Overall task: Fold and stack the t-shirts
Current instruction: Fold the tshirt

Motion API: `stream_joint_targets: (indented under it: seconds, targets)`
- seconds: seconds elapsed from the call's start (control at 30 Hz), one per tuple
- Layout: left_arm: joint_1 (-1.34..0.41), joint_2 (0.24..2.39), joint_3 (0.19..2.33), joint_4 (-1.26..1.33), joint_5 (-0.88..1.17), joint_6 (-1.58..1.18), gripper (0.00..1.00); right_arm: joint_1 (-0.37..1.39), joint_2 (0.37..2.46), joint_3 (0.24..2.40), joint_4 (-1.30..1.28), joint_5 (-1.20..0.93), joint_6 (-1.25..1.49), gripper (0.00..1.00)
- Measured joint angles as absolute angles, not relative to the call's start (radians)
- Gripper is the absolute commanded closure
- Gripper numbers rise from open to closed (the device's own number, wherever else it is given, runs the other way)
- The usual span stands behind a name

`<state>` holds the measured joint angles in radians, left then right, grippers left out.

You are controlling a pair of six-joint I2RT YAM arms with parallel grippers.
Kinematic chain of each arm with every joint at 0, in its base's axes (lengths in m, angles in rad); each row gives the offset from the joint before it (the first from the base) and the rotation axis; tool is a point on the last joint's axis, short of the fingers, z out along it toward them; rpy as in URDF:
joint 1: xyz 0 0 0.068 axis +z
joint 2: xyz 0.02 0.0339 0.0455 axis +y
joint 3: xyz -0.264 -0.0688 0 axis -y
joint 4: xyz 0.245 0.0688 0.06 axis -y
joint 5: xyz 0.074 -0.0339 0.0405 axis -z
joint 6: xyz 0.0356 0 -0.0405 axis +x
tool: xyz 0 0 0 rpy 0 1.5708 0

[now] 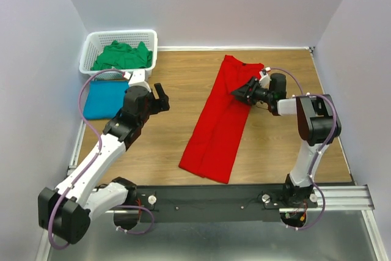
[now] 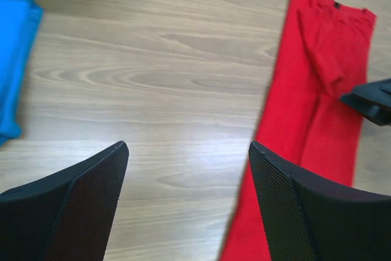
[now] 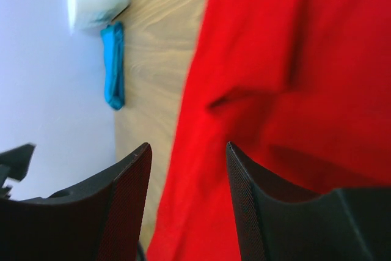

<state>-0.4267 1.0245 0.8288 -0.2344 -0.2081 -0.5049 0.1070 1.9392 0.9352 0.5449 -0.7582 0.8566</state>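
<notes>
A red t-shirt lies folded into a long narrow strip down the middle of the table, collar end at the back. Both wrist views take in the red t-shirt. My right gripper hovers open over its upper right edge with nothing between the fingers. My left gripper stands open over bare wood to the left of the shirt. A folded teal blue t-shirt lies flat at the far left. A crumpled green t-shirt fills the basket.
The white lattice basket stands at the back left corner, just behind the blue shirt. White walls close in the table on three sides. A metal rail with both arm bases runs along the near edge.
</notes>
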Motion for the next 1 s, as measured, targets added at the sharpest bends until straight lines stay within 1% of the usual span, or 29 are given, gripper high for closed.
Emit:
stream_joint_targets:
  seconds: [0.2, 0.37, 0.5, 0.57, 0.7, 0.77, 0.87, 1.0]
  targets:
    - [-0.417, 0.912, 0.71, -0.132, -0.301, -0.425, 0.11, 0.034, 2.046, 1.004, 0.545, -0.752, 0.813, 0.41]
    - [-0.387, 0.935, 0.706, -0.084, -0.303, -0.406, 0.11, -0.012, 2.127, 1.106, 0.554, -0.756, 0.802, 0.41]
    - [-0.35, 0.977, 0.709, -0.074, -0.298, -0.403, 0.11, -0.049, 2.248, 1.231, 0.563, -0.807, 0.815, 0.41]
    - [-0.332, 0.992, 0.709, -0.073, -0.29, -0.403, 0.11, -0.06, 2.308, 1.343, 0.52, -0.823, 0.799, 0.41]
    - [-0.308, 1.006, 0.709, -0.066, -0.255, -0.393, 0.11, -0.074, 2.447, 1.636, 0.364, -0.831, 0.712, 0.41]
    - [-0.3, 1.017, 0.709, -0.059, -0.227, -0.379, 0.11, -0.083, 2.491, 1.728, 0.312, -0.839, 0.698, 0.41]
    - [-0.295, 1.034, 0.709, -0.047, -0.176, -0.359, 0.11, -0.1, 2.532, 1.824, 0.25, -0.843, 0.687, 0.41]
    - [-0.295, 1.053, 0.709, -0.042, -0.107, -0.344, 0.15, -0.114, 2.518, 1.826, 0.205, -0.842, 0.678, 0.41]
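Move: The red t-shirt's middle lies about 12 cm back, 10 cm left and 5 cm below the right hand, which is over the shirt's right part. Its upper end is roughly 19 cm straight ahead, and the table's far edge about 30 cm ahead, level sideways. From the left hand, the shirt's middle is about 26 cm right, level forward and some 18 cm below. Open-fingered, the right hand sinks onto the red t-shirt and pushes it along, about 18 cm forward, 11 right. ##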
